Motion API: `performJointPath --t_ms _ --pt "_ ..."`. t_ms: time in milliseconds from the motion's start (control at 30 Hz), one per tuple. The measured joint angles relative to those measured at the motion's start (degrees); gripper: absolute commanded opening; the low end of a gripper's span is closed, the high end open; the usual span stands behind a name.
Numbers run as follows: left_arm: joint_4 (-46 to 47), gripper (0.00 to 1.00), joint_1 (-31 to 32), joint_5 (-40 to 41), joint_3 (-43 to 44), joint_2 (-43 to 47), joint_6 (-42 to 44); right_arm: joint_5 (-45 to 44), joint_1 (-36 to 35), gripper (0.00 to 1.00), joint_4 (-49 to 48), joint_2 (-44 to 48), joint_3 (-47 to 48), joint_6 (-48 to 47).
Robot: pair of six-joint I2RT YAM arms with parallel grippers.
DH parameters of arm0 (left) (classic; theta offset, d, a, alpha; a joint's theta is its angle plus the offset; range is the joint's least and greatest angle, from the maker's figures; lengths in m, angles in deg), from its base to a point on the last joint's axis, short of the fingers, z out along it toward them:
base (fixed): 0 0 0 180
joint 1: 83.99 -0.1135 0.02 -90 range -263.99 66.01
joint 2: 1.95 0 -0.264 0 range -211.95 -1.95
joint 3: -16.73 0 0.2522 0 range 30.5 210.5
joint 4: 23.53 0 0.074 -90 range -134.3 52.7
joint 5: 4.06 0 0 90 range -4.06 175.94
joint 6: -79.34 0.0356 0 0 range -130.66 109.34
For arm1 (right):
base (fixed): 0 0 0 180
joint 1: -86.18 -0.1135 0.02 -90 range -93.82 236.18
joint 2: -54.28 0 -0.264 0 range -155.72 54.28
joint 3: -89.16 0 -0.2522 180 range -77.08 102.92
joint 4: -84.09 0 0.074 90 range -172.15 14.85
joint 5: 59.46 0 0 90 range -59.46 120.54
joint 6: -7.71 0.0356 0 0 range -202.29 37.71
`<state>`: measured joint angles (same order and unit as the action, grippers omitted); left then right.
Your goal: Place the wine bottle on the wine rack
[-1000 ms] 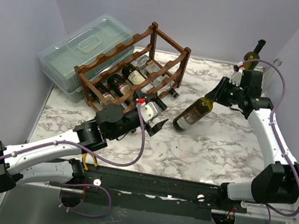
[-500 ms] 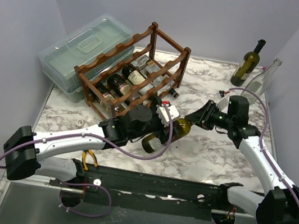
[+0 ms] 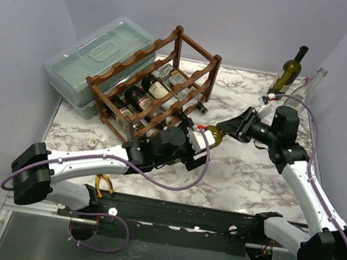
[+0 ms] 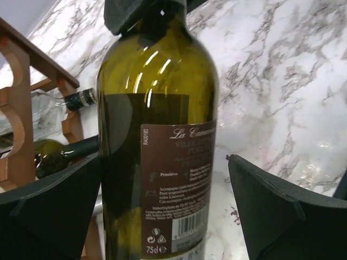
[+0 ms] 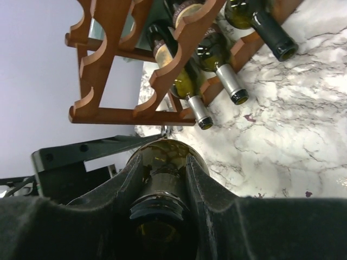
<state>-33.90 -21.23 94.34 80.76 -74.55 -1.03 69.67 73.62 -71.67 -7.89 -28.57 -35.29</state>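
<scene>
The wine bottle [image 3: 214,135], dark green glass with a brown label, lies low over the marble table in front of the wine rack [image 3: 146,60]. My right gripper [image 3: 232,127] is shut on its neck [image 5: 162,187]. In the right wrist view both fingers [image 5: 214,189] press the neck just behind the lip. My left gripper [image 3: 202,142] is open and straddles the bottle's body [image 4: 157,135]. A gap shows between the label and the right finger [image 4: 276,211]. The left finger [image 4: 49,211] sits close against the glass. The dark wooden rack [image 5: 108,65] holds several bottles lying in its lower tiers.
A translucent lidded plastic box [image 3: 95,58] stands behind the rack at the back left. A dark green bottle [image 3: 287,72] and a clear bottle [image 3: 305,91] stand upright at the back right. A small ring [image 3: 94,142] lies near the left edge.
My left arm swung right from beside the rack, and the bottle's body now lies between its open fingers. The right gripper kept the neck while the bottle shifted nearer the rack.
</scene>
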Motion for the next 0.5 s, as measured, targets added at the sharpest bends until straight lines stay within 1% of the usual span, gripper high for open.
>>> performJointPath --t_ms 100,167,233,300,367,400,433,467,500 --pt "-0.35 0.98 0.31 3.19 0.00 -0.61 1.44 1.25 0.00 0.01 -0.61 0.33 0.09 0.98" --pt "-0.76 0.95 0.37 5.46 0.00 -0.81 2.43 1.97 0.00 0.00 -0.59 0.85 0.09 1.22" --pt "-0.85 0.92 0.37 6.69 0.00 -0.83 3.15 2.36 0.00 0.01 -0.92 1.25 0.22 1.38" --pt "-0.85 0.85 0.68 7.93 0.00 -0.83 3.93 2.86 0.00 0.01 -1.20 1.40 0.52 1.60" --pt "-0.79 0.69 0.79 8.57 0.00 -0.81 4.55 2.99 0.00 0.01 -1.79 1.49 0.63 1.62" --pt "-0.70 0.59 0.87 8.79 0.00 -0.81 4.87 3.02 0.00 0.01 -2.10 1.49 0.63 1.66" --pt "-0.68 0.48 1.03 9.03 0.00 -0.81 5.40 3.08 0.00 0.04 -2.43 1.49 0.63 1.79" --pt "-0.74 0.38 1.14 9.18 0.00 -0.81 5.79 3.30 0.00 0.11 -2.86 1.49 0.63 1.57" --pt "-0.87 0.30 1.25 9.35 0.00 -0.79 6.54 3.45 0.00 0.18 -3.04 1.49 0.63 1.31"
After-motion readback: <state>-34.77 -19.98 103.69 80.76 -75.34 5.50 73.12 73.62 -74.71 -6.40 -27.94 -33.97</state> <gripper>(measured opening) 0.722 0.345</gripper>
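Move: The wine bottle hangs by its neck from the right fingers, its middle about 8 cm to that hand's left, 4 cm back and 7 cm below. From the left hand, the bottle's middle is only some 2 cm ahead, 1 cm right and 4 cm below, between the wide-open fingers. The wine rack's middle stands about 17 cm ahead of the left hand, 18 cm to its left and 8 cm lower; the racked clear bottle is roughly 20 cm ahead, 10 cm left and 14 cm lower. Forward and to its left, the left hand eases about 2.5 cm in around the bottle's body, turning slightly counter-clockwise, then slows while its fingers close from wide open until they pinch the labelled body from both sides. The right hand keeps its grip on the neck and raises the bottle about 2.5 cm. ##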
